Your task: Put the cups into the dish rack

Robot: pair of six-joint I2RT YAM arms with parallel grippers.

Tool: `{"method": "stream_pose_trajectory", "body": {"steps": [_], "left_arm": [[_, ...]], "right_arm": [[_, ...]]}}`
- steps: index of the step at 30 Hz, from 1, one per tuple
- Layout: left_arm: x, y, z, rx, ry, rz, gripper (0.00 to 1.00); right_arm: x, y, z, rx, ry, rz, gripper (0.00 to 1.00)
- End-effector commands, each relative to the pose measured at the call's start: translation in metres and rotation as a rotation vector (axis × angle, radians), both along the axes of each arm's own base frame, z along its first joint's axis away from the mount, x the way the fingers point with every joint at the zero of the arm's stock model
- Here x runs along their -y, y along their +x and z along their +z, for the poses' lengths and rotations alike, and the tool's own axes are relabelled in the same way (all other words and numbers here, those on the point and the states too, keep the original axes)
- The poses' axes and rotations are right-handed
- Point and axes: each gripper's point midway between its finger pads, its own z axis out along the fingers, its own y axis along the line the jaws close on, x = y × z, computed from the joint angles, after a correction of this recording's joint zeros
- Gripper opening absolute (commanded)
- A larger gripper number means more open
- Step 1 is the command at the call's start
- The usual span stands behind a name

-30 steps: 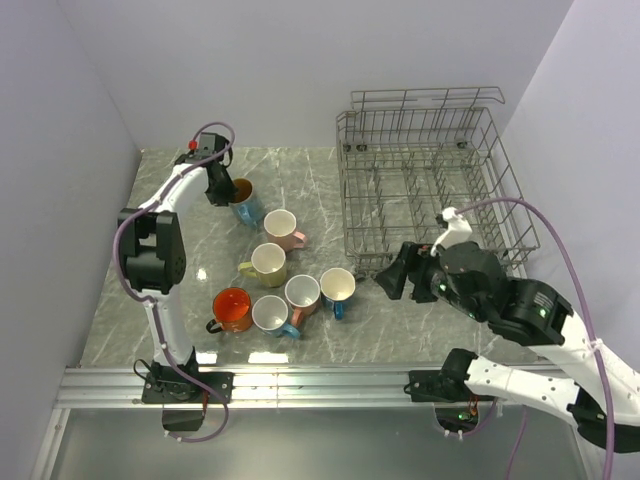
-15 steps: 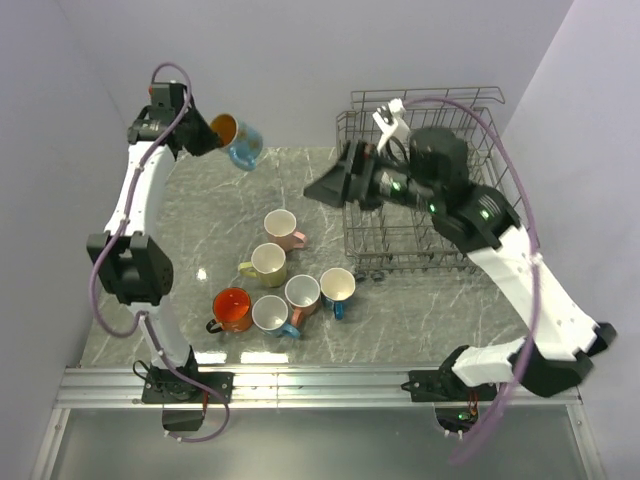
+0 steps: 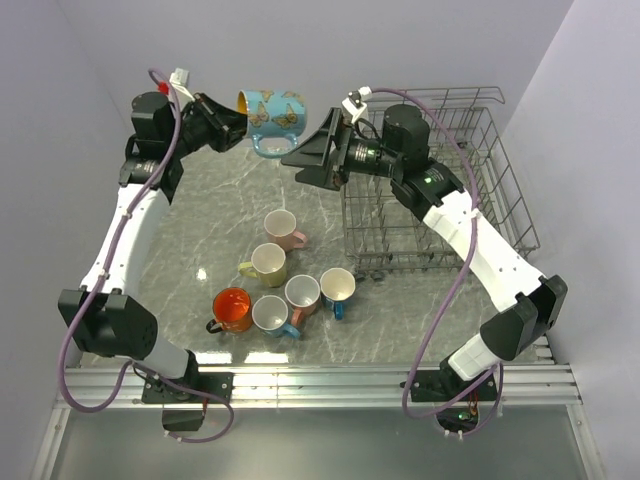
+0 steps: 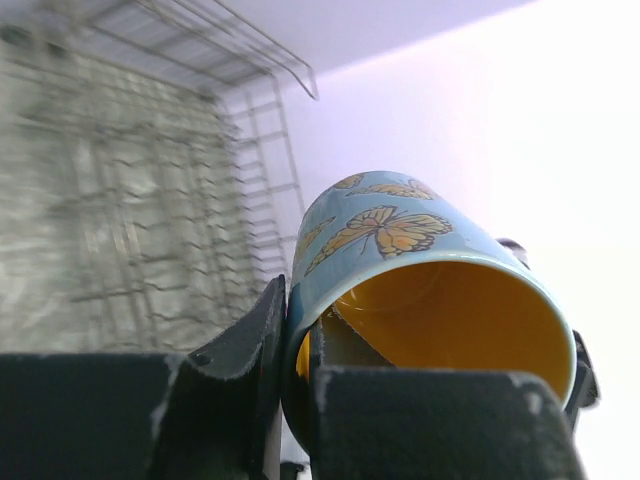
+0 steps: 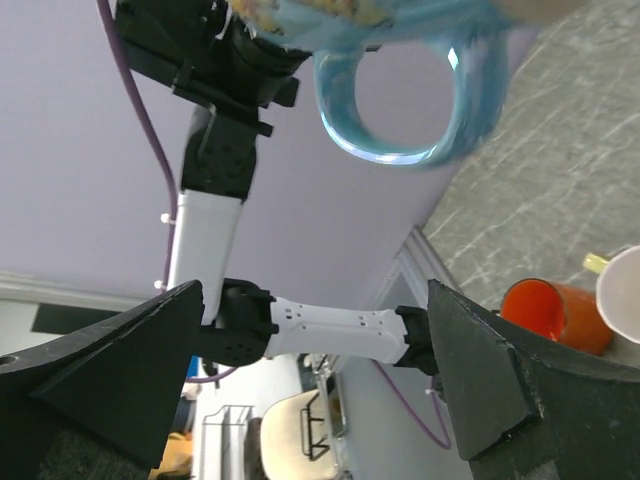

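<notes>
My left gripper [image 3: 236, 124] is shut on the rim of a light blue butterfly mug [image 3: 275, 110] and holds it on its side, high above the table's back. In the left wrist view one finger is outside the rim and one inside the yellow interior of the mug [image 4: 440, 300]. My right gripper [image 3: 306, 150] is open and empty just right of the mug, apart from it. The mug's handle [image 5: 400, 105] is just left of the spread fingers [image 5: 120, 370]. The dish rack [image 3: 440, 190] stands at the back right with no cups visible in it. Several mugs stand on the table, among them pink [image 3: 283, 228], yellow-green [image 3: 267, 262] and orange [image 3: 232, 309].
A salmon mug [image 3: 301, 293] and two white-inside mugs with blue handles [image 3: 271, 314] [image 3: 338, 286] stand with the group. Walls close in the table on the left, back and right. The rack [image 4: 130, 190] shows blurred behind the held mug.
My left arm has swung the blue mug to the right and up, towards the right gripper. The right gripper has moved far up and to the back left and stays open.
</notes>
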Motion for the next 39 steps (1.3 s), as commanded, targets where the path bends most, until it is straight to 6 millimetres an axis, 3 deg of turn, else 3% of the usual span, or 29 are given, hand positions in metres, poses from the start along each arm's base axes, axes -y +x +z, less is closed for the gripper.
{"method": "stream_pose_trajectory", "body": {"steps": [1, 10, 11, 13, 16, 20, 26, 30, 35, 39], "left_arm": [[0.015, -0.038, 0.064, 0.179, -0.116, -0.109, 0.0], [0.024, -0.067, 0.051, 0.17, -0.322, -0.224, 0.0], [0.024, -0.068, 0.04, 0.143, -0.346, -0.23, 0.0], [0.025, -0.076, 0.047, 0.168, -0.396, -0.257, 0.0], [0.029, -0.077, 0.047, 0.174, -0.413, -0.27, 0.0], [0.03, -0.078, 0.065, 0.209, -0.368, -0.263, 0.0], [0.031, -0.072, 0.057, 0.185, -0.322, -0.24, 0.0], [0.031, -0.072, 0.055, 0.181, -0.309, -0.228, 0.0], [0.032, -0.076, 0.064, 0.194, -0.309, -0.241, 0.0], [0.039, -0.079, 0.061, 0.179, -0.282, -0.246, 0.0]], "right_arm": [[-0.001, -0.004, 0.026, 0.059, 0.101, 0.037, 1.0], [0.005, 0.025, 0.021, 0.056, 0.097, -0.064, 1.0], [0.007, 0.028, 0.02, 0.058, 0.096, -0.075, 1.0], [0.009, 0.032, 0.017, 0.058, 0.088, -0.09, 0.99], [0.009, 0.033, 0.01, 0.056, 0.058, -0.081, 0.98], [0.016, 0.026, -0.008, 0.07, -0.003, -0.091, 0.98], [0.024, 0.015, -0.03, 0.077, -0.068, -0.083, 0.95], [0.036, 0.004, -0.033, 0.099, -0.087, -0.11, 0.96], [0.033, 0.007, -0.039, 0.073, -0.071, -0.115, 0.95], [0.025, 0.015, -0.023, 0.091, 0.008, -0.108, 0.95]]}}
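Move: The left gripper pinches the blue butterfly cup by its rim; the cup's middle is about 5 cm to its right and 1 cm ahead. The open right gripper, which the cup is being taken to, lies roughly 12 cm back and 9 cm right of the left one. From the right hand the cup is some 12 cm ahead, 4 cm left and about level. The pink cup stands 9 cm ahead of the right hand, 5 cm left and nearly 40 cm below. Back and to the right, about 4 cm each way, the left hand brings the blue cup towards the right gripper, dipping nearly 5 cm and rising most of the way again while rolling its left side down some 15 degrees and turning slightly clockwise. The right hand edges forward, comes back, then shifts right and sinks about 5 cm, fingers staying wide open. ##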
